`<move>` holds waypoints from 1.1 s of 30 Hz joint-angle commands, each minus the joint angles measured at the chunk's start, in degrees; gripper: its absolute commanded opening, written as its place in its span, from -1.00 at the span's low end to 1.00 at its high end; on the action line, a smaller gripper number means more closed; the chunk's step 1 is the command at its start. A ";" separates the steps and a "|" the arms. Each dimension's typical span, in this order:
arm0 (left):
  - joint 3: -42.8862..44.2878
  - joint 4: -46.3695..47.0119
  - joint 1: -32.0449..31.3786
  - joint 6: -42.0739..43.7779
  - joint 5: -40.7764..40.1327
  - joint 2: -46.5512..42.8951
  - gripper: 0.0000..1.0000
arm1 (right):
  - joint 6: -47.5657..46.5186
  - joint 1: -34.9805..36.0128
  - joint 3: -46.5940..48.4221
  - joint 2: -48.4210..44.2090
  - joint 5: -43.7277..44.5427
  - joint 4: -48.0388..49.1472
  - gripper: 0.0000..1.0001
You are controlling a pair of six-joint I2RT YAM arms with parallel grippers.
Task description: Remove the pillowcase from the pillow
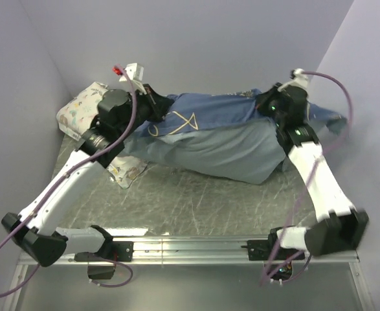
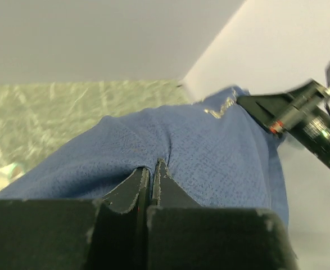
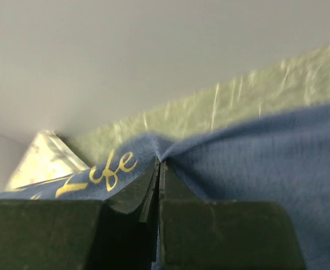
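Note:
The blue pillowcase hangs stretched between my two grippers above the marbled table. Its darker upper band carries cream print, and its paler lower part bulges onto the table. The pillow is not hidden; some of its white shows. At the case's left end my left gripper is shut on a pinch of blue cloth, which bunches at the fingertips. My right gripper is shut on the right end, with cloth puckering at its tips beside the cream "Life" script.
A white floral-print pillow lies in the far-left corner, also seen in the right wrist view. A printed white piece lies under the left arm. Grey walls close in behind and on both sides. The right arm shows in the left wrist view.

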 commanded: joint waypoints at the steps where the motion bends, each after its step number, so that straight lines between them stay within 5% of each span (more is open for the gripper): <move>1: 0.55 2.54 -0.12 -1.98 -4.06 2.16 -0.93 | 0.69 0.10 4.64 11.95 -4.94 3.00 -1.00; 8: 8.45 -3.52 3.12 -0.31 -8.46 9.62 -0.69 | 2.54 0.63 15.36 32.18 -13.57 2.12 -1.00; 12: 15.21 -6.51 5.32 2.23 -10.13 15.42 0.34 | 2.89 1.51 21.95 36.76 -13.84 -0.95 -1.00; 17: 20.50 -9.33 5.42 5.40 -11.63 16.05 0.92 | 2.80 1.77 24.69 39.58 -13.39 -2.46 -1.00; 19: 19.81 -9.24 4.81 6.19 -12.06 13.69 0.95 | 2.45 1.68 24.78 39.58 -13.39 -2.28 -1.00; 25: 13.84 -9.33 -2.84 9.19 -18.49 8.49 0.97 | 2.36 1.77 27.94 40.28 -14.45 -3.07 -0.55; 33: 0.30 -2.13 -12.68 6.99 -19.19 13.05 0.97 | 1.83 1.77 31.62 37.56 -13.22 -5.00 -0.01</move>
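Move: Both hands already grip the blue pillow's raised edge; its middle is some 22 cm right of the left hand, 20 cm below, and about 7 cm left of the right hand, 8 cm back, 14 cm below. The bare back strip of table lies straight ahead, some 24 cm out and 41 cm below the left hand, 16 cm out and 34 cm below the right. From the left hand, the patterned pillow is 15 cm ahead, 32 cm left, 35 cm down. Both hands swing the blue pillow's edge 10–15 cm forward and down, then open, left backing off after rising. ##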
